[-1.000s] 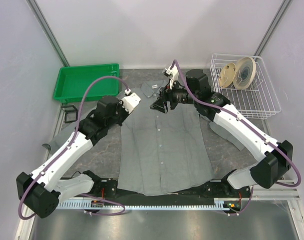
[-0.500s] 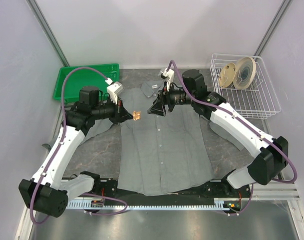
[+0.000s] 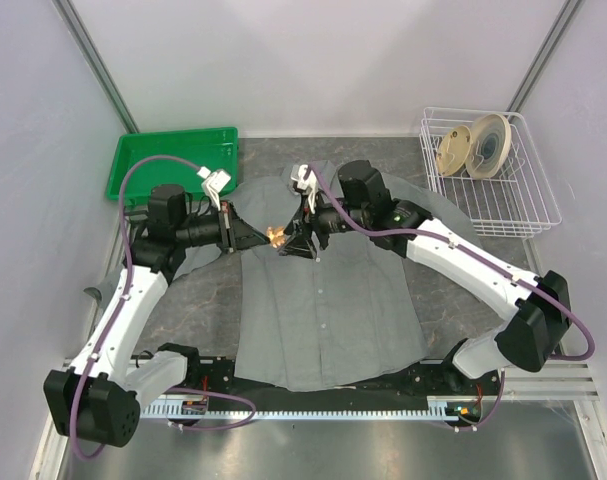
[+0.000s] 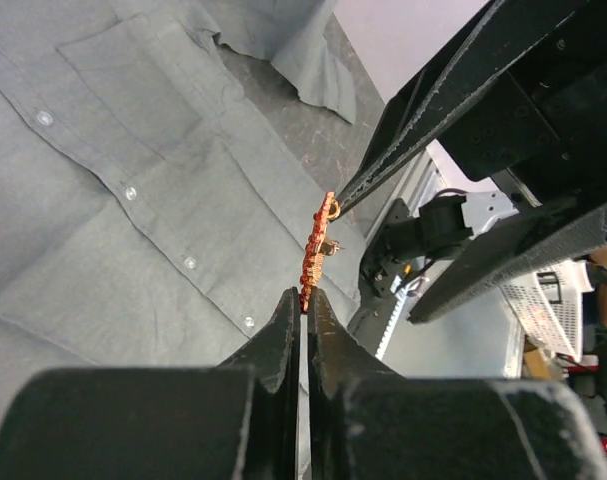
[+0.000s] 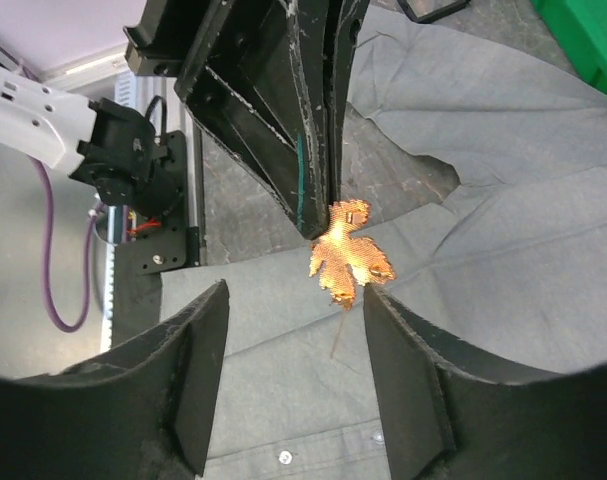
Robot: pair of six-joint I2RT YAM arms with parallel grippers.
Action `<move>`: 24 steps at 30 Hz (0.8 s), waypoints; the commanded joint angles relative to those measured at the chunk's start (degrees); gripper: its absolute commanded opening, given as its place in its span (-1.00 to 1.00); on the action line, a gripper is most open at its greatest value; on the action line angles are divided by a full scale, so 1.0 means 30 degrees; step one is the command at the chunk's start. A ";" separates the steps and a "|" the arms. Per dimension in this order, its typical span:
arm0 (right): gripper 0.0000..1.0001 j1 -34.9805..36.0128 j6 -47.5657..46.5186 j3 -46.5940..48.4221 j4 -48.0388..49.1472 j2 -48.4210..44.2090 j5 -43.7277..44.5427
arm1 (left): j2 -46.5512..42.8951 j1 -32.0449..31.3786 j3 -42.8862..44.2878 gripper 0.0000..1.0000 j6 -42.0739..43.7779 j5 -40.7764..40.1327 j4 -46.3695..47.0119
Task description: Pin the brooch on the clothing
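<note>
The clothing (image 3: 323, 310) is a grey button-up shirt spread flat on the table, collar at the far end. My left gripper (image 3: 258, 235) hovers above its upper chest, shut on the brooch (image 3: 276, 236), a small orange leaf. In the left wrist view the brooch (image 4: 316, 255) is edge-on, pinched at its lower end by the tips of the left gripper (image 4: 303, 300). My right gripper (image 5: 295, 295) is open just in front of the brooch (image 5: 350, 258), whose edge lies close to the right finger; a thin pin hangs below it over the clothing (image 5: 483, 200).
A green tray (image 3: 173, 160) sits at the back left. A white wire basket (image 3: 503, 200) with a round tan object (image 3: 473, 145) stands at the back right. A small dark square (image 3: 138, 232) lies left of the shirt. The right gripper's black fingers (image 4: 433, 110) fill the left wrist view's upper right.
The left gripper has swung up and rightward with the brooch to over the shirt's chest. The right gripper has moved left and down to meet it, jaws facing the brooch.
</note>
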 commanded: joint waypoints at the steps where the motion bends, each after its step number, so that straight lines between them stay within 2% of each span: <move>1: 0.17 0.0052 -0.1600 0.0043 0.0534 -0.0499 0.0638 | -0.0799 0.0264 -0.0526 -0.97 -0.2654 0.1484 0.2113; 6: 0.14 0.0374 -0.2800 -0.0044 -0.0227 -0.0733 0.1603 | -0.1151 0.0294 -0.0966 -0.97 -0.3532 0.1630 0.2962; 9: 0.11 0.0403 -0.3359 -0.0366 -0.0462 -0.0995 0.3125 | -0.1298 0.0294 -0.1142 -0.97 -0.3680 0.1630 0.3081; 12: -0.01 0.0403 -0.3623 -0.0455 -0.0550 -0.1230 0.3363 | -0.1445 0.0294 -0.1376 -0.97 -0.4088 0.1571 0.3343; 16: -0.34 0.0374 -0.3506 -0.0338 -0.0404 -0.1290 0.2924 | -0.1504 0.0294 -0.1757 -0.97 -0.4677 0.1571 0.4076; 17: -0.36 0.0403 -0.3506 -0.0222 -0.0375 -0.1232 0.2894 | -0.1504 0.0294 -0.1787 -0.97 -0.4735 0.1600 0.4135; 20: -0.36 0.0403 -0.3535 -0.0017 -0.0375 -0.1144 0.2690 | -0.1533 0.0294 -0.1875 -0.97 -0.5028 0.1513 0.4309; 24: -0.27 0.0403 -0.3652 -0.0016 -0.0375 -0.1114 0.2513 | -0.1621 0.0265 -0.2167 -0.97 -0.5846 0.1484 0.4952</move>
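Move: Just left of the right hand's open fingers, about 2 cm away and some 2 cm farther forward, 1 cm higher, is the brooch. The left hand's shut tips already hold it: the brooch is roughly 2 cm right and 1 cm forward of that hand, at its height. From the right hand, the nearest shirt button is about level ahead-wise, 6 cm right and 20 below; the shirt collar is some 21 cm ahead, 4 right, 20 below. Closing from wide to about a third open, the right fingers narrow around the level of the brooch's pin, while the right hand eases about 1.5 cm forward, as much to its right, and 1 cm down, rolling some 10 degrees. The left keeps its pinch on the brooch, rising about 1 cm and drawing slightly back as it tilts roughly 5 degrees. ##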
